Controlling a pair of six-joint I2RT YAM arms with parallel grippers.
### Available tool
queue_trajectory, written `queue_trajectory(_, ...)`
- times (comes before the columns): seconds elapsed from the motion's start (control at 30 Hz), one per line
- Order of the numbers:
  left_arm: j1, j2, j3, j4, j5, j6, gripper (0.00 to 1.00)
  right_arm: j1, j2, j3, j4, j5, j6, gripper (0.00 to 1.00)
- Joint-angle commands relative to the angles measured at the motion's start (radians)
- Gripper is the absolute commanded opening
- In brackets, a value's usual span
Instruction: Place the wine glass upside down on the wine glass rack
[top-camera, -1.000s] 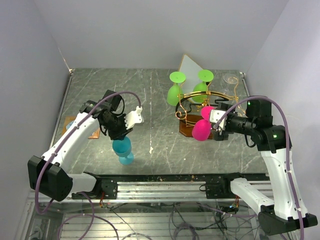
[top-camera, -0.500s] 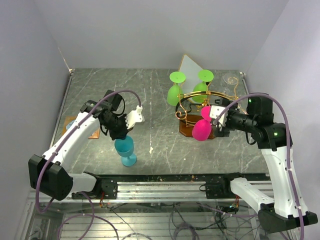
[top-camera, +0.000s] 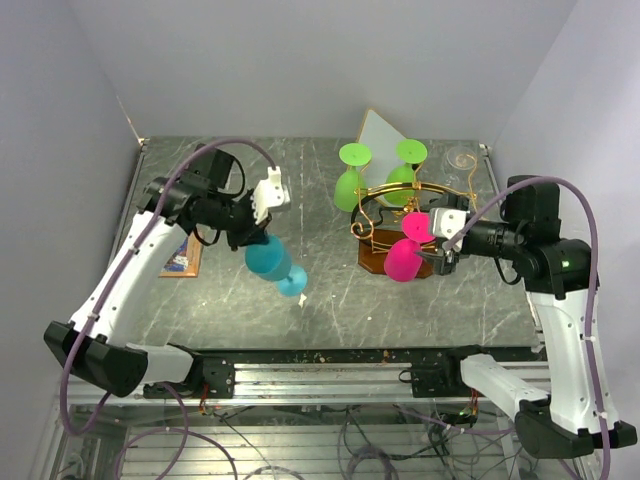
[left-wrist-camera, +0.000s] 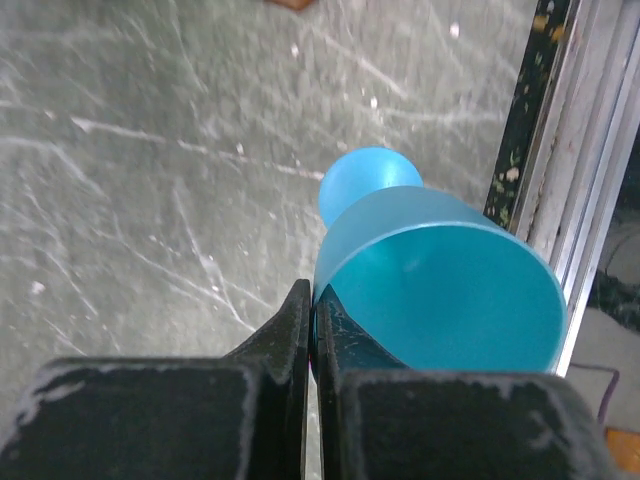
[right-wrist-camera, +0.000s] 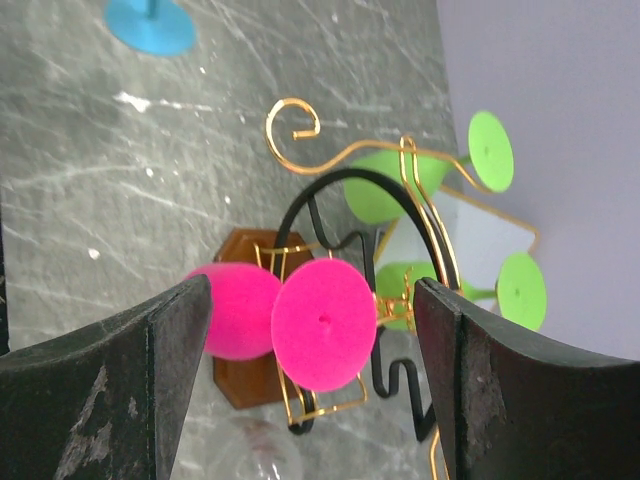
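A blue wine glass (top-camera: 272, 262) hangs tilted above the table, its foot (top-camera: 294, 285) pointing toward the front right. My left gripper (top-camera: 254, 240) is shut on its rim. In the left wrist view the jaws pinch the rim wall of the blue bowl (left-wrist-camera: 440, 290), with the foot (left-wrist-camera: 368, 182) beyond. The wine glass rack (top-camera: 410, 195), gold wire on a brown base, stands at the right. A pink glass (top-camera: 403, 258) hangs on it upside down. My right gripper (top-camera: 441, 240) stands open by the pink foot (right-wrist-camera: 322, 322), fingers apart from it.
Two green glasses (top-camera: 348, 187) (top-camera: 402, 180) hang on the rack's far side. A clear glass (top-camera: 460, 157) sits at the back right corner. A white diamond panel (top-camera: 380, 130) leans behind the rack. A brown tile (top-camera: 183, 256) lies at the left edge.
My left gripper closed on the blue glass's rim, lifted it off the table and swung it back and right, tilting it. The right gripper drew back slightly from the pink glass.
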Motion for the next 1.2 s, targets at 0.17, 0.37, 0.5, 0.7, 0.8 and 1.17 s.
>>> queue_trajectory(0.17,-0.004,-0.084,0.136,0.334,0.129,-0.286,0.07,-0.006,0.06,0.021,0.064,-0.262,0.163,0.8)
queue_trajectory(0.37,-0.004,-0.06,0.195,0.506,0.075,-0.526,0.07,-0.005,0.116,-0.068,0.401,-0.349,0.587,0.66)
queue_trajectory(0.5,-0.004,-0.04,0.227,0.591,0.006,-0.682,0.07,-0.001,0.155,-0.086,0.632,-0.298,0.919,0.62)
queue_trajectory(0.7,-0.004,-0.006,0.269,0.673,-0.032,-0.824,0.07,0.013,0.212,-0.12,0.882,-0.246,1.259,0.61)
queue_trajectory(0.8,-0.004,0.004,0.274,0.7,-0.031,-0.862,0.07,0.015,0.236,-0.136,0.969,-0.203,1.379,0.61)
queue_trajectory(1.17,-0.004,-0.007,0.218,0.734,-0.02,-0.861,0.07,0.048,0.298,-0.139,1.06,-0.15,1.497,0.51)
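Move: The left hand grips the blue glass by its rim, the glass's middle some 5 cm below, 5 cm to the right and 4 cm back. The rack it is meant for stands about 31 cm right of that hand, 6 cm farther out and 8 cm lower. From the empty right hand the blue glass lies about 31 cm left, level fore and aft, 15 cm lower; the pink glass is 5 cm ahead, 4 cm left and 14 cm below, the left-hand green glass 17 cm ahead, 17 cm left and 14 cm below. Up about 20 cm, with some forward and right, the left hand carries the blue glass, still gripped by the rim, swinging its fingers up to level so the foot points at the right hand. Forward and left, slightly up, the open right hand passes over the rack to meet the foot, turning some 60 degrees until its fingers point level to the left, their gap narrowing without closing. ##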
